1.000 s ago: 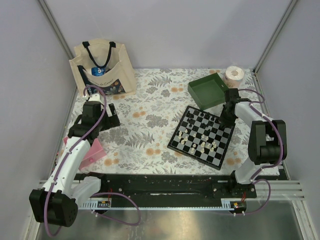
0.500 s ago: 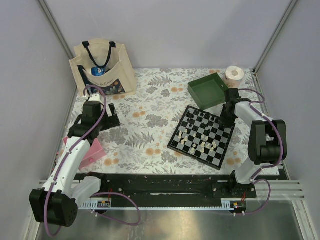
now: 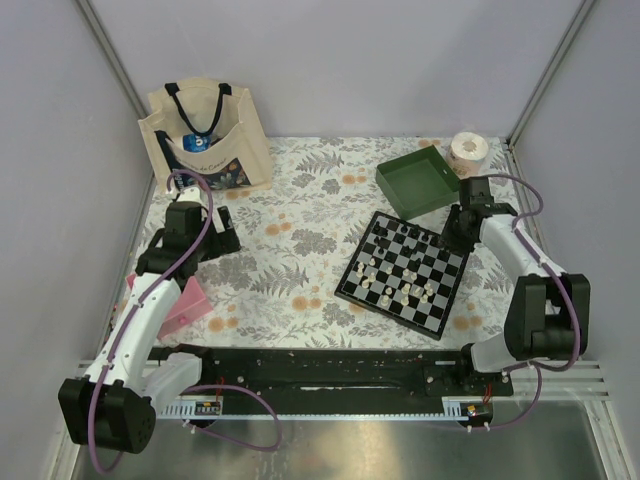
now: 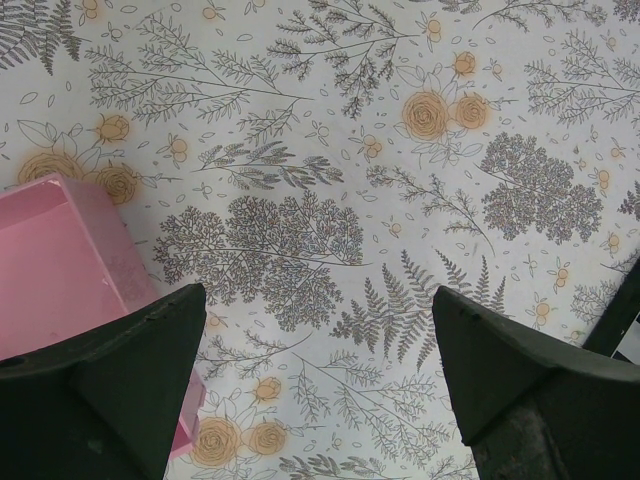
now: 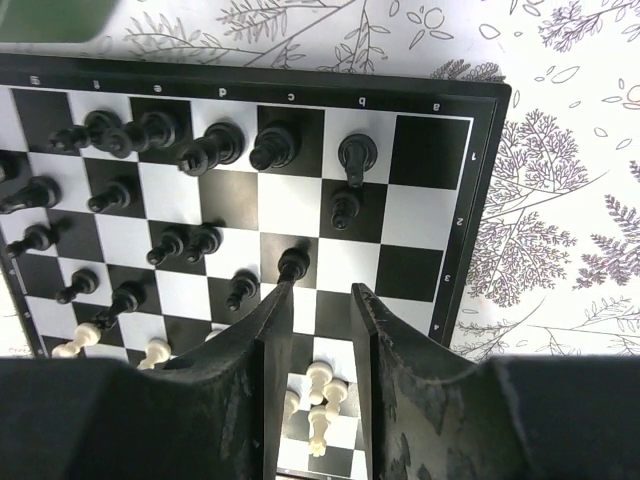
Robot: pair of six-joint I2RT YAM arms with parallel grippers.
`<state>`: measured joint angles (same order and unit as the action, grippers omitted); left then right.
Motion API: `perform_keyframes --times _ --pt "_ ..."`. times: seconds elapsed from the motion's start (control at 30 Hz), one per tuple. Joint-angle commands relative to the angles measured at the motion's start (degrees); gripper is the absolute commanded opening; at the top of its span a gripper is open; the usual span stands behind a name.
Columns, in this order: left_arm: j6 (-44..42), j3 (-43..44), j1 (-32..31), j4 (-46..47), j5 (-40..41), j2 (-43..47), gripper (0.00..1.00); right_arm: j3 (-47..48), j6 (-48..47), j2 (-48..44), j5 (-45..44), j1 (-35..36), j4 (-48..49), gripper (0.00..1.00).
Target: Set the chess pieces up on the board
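Note:
The black-and-white board lies right of centre, angled. Black chess pieces stand on its far rows in the right wrist view, some crowded or out of line. A few white chess pieces cluster on the near squares. My right gripper hovers over the board's far right corner, open by a narrow gap with nothing between its fingers. One black piece stands just off its left fingertip. My left gripper hangs wide open over the flowered cloth at the left, holding nothing.
A green tray sits just behind the board, with a tape roll at the back right. A tote bag stands at the back left. A pink box lies by the left arm.
The right gripper's jaws have parted from shut to a narrow gap. The right arm's elbow has swung outward to the right. The left arm has not moved.

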<state>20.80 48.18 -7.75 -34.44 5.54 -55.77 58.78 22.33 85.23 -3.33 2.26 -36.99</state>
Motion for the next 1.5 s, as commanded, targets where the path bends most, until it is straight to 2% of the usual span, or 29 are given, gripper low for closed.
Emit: perform_keyframes --times 0.0,0.27,0.87,1.17,1.3,1.37,1.47 --pt "-0.8 2.5 0.2 0.9 -1.0 0.0 0.99 -1.0 -0.2 -3.0 2.2 0.9 -0.1 0.39" --pt "-0.7 2.4 0.2 0.9 -1.0 0.3 0.99 1.0 0.0 1.8 3.2 4.3 -0.7 0.40" --pt "-0.8 2.4 0.3 0.9 -0.5 0.1 0.99 1.8 -1.1 7.2 3.7 4.6 0.4 0.40" --pt "-0.8 2.4 0.3 0.9 -0.4 0.2 0.99 2.7 -1.7 8.7 3.0 4.6 0.4 0.31" --pt "-0.8 2.4 0.2 0.9 -0.5 0.0 0.99 3.4 -1.8 8.6 2.5 4.6 0.3 0.22" --pt "-0.8 2.4 0.3 1.0 -0.5 -0.2 0.99 4.0 -1.7 8.4 1.7 4.7 0.1 0.13" --pt "-0.8 2.5 0.2 0.9 -0.5 -0.2 0.99 5.2 -1.8 8.2 0.7 4.6 0.0 0.12"
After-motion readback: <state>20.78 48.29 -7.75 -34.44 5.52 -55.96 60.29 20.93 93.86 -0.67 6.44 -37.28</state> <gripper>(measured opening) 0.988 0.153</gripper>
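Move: The right hand, empty and partly open, hangs above the board; the black pawn it goes for is about 3 cm to its left, 1 cm back and 5 cm below. At that same level, another black pawn stands 3 cm left of that one, the just-placed pawn 1 cm ahead and 1 cm right of the hand, a taller black piece 4 cm ahead and 2 cm right, and the white pawns 7 cm back, 4 cm left. From the left hand the black pawn is some 52 cm right, roughly level, 13 cm lower. Clear of the just-placed pawn, the right hand rises another centimetre, then swings about 3 cm left and a little back, turning slightly counter-clockwise, and sinks some 5 cm from its highest point onto the black pawn, its fingers tipping nearly 10 degrees steeper. The half-open fingers come down around the pawn's head, close until they pinch it, and lift just slightly at the end. ##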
